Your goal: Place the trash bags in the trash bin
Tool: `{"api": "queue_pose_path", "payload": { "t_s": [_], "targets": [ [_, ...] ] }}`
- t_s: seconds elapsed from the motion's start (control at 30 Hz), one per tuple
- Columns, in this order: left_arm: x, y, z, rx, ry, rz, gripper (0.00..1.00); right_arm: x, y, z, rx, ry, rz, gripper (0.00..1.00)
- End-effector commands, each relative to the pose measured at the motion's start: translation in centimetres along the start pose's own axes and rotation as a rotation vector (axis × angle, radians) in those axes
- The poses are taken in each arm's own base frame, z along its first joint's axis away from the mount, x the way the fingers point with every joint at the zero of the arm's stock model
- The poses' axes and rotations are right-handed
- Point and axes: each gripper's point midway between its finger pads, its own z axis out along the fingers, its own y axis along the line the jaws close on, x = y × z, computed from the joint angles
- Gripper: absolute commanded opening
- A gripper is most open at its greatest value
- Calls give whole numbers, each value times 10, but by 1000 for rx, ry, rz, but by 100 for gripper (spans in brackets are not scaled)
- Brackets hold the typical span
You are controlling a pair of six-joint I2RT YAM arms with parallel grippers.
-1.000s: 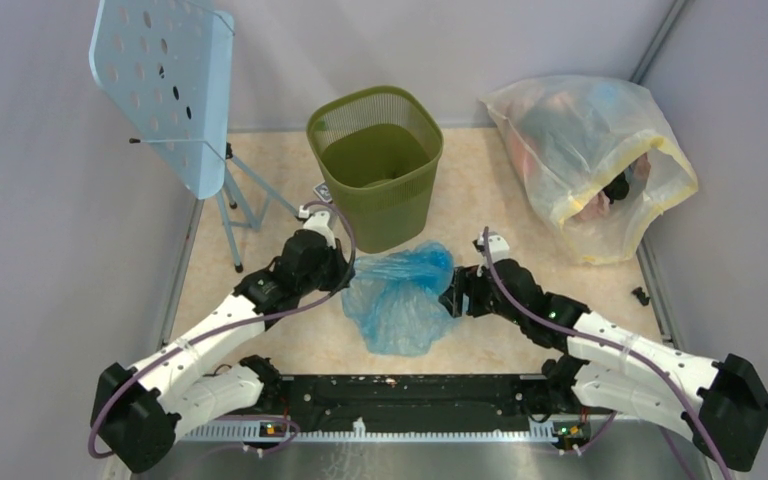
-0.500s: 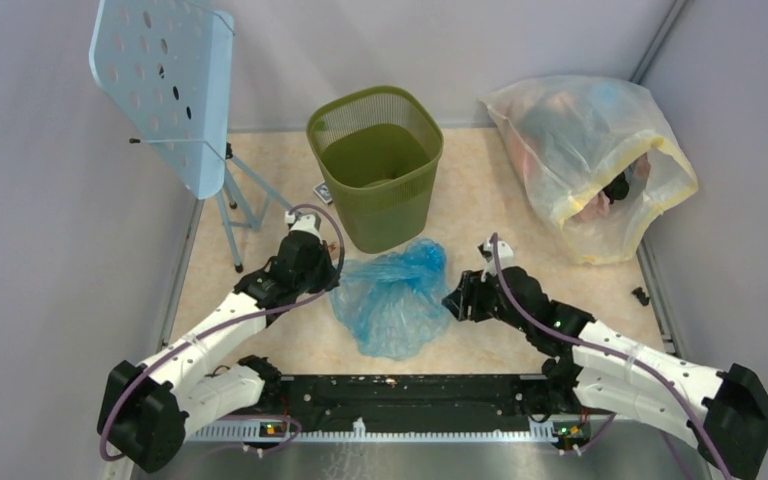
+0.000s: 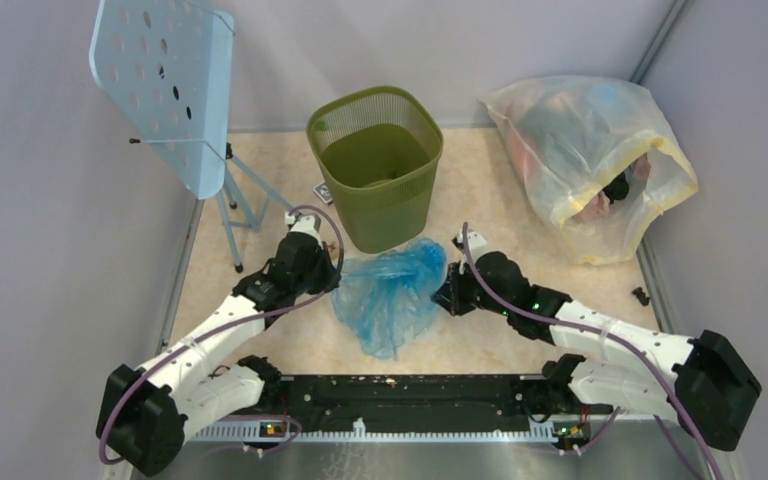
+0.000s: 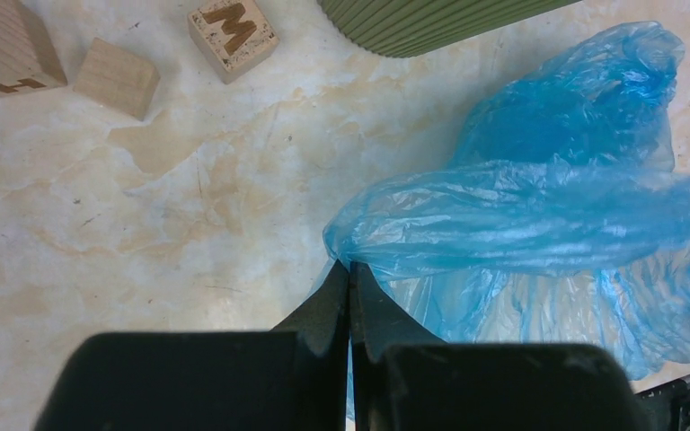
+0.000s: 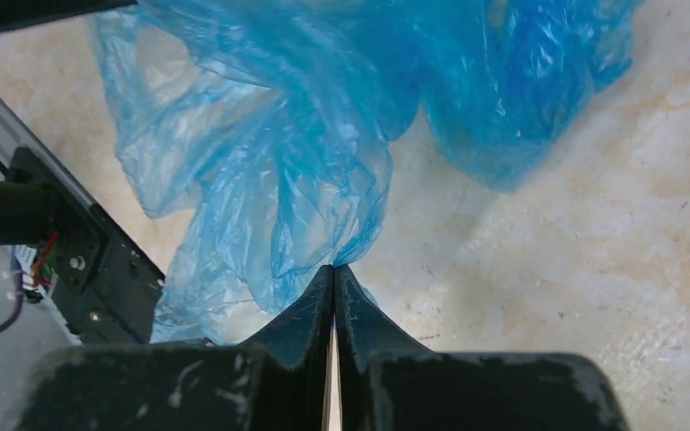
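Note:
The light-blue trash bag (image 3: 390, 290) lies crumpled on the floor just in front of the olive-green mesh trash bin (image 3: 375, 165). My left gripper (image 3: 335, 283) is shut on the bag's left edge; the wrist view shows the plastic (image 4: 521, 206) bunched at the fingertips (image 4: 350, 267). My right gripper (image 3: 444, 292) is shut on the bag's right edge; its wrist view shows the film (image 5: 269, 162) pinched at the tips (image 5: 335, 268). The bin's base (image 4: 431, 22) shows at the top of the left wrist view.
A yellowish-clear stuffed bag (image 3: 590, 160) lies at the back right. A light-blue perforated stand (image 3: 165, 85) on a tripod stands at the back left. Wooden letter blocks (image 4: 232, 34) lie left of the bin. A black rail (image 3: 410, 395) runs along the near edge.
Both grippers have drawn closer together, bunching the bag narrower. The right arm has moved left and forward with its edge; the left gripper shifted slightly back and left.

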Motion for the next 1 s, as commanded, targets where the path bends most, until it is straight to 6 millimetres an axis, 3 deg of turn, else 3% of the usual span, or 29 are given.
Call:
{"api": "queue_pose_path", "payload": {
  "t_s": [0.0, 0.17, 0.2, 0.37, 0.5, 0.6, 0.83, 0.9, 0.97],
  "targets": [
    [-38, -14, -18, 25, -110, 22, 0, -59, 28, -17, -47, -136, -53, 0],
    [-80, -21, -46, -17, -207, 55, 0, -100, 14, -52, 139, -183, -100, 0],
    [-90, -24, -53, -17, -228, 65, 0, -117, 14, -63, 184, -213, -112, 0],
    [-137, -47, -95, 20, -340, 99, 0, -164, 18, -104, 286, -276, -183, 0],
    [-159, -60, -119, 65, -414, 114, 0, -181, 28, -122, 276, -317, -200, 0],
    [-144, -66, -108, 125, -371, 137, 0, -169, 29, -113, 243, -277, -194, 0],
    [-70, -73, -59, 276, -132, 137, 0, -104, 22, -77, 157, -115, -106, 0],
    [-59, -74, -50, 297, -99, 139, 0, -101, 28, -80, 121, -119, -86, 0],
    [-58, -76, -44, 303, -87, 147, 0, -110, 37, -89, 86, -150, -82, 0]
  ]
}}
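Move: Both hands hold a blue trash bag slung between them, its middle about 11 cm to the left hand's right, 2 cm back and 5 cm lower. From the left hand the trash bin stands some 20 cm ahead and 11 cm right, its middle about 5 cm higher; a lettered wooden block lies 14 cm ahead, straight on, 7 cm below. From the right hand the bin is roughly 26 cm ahead and 12 cm left, 5 cm up. With fingers kept shut on the blue trash bag, both hands fling it up about 20 cm with a slight forward reach of some 4–5 cm, fingertips tipping up a little over 20 degrees, while the right hand draws about 4 cm to the right and stretches the bag between them. Both then snap back down roughly 10 cm and ease back towards the robot, the wrists tipping down again and the left hand drifting some 3 cm right, ending about 9–11 cm above where they began. ##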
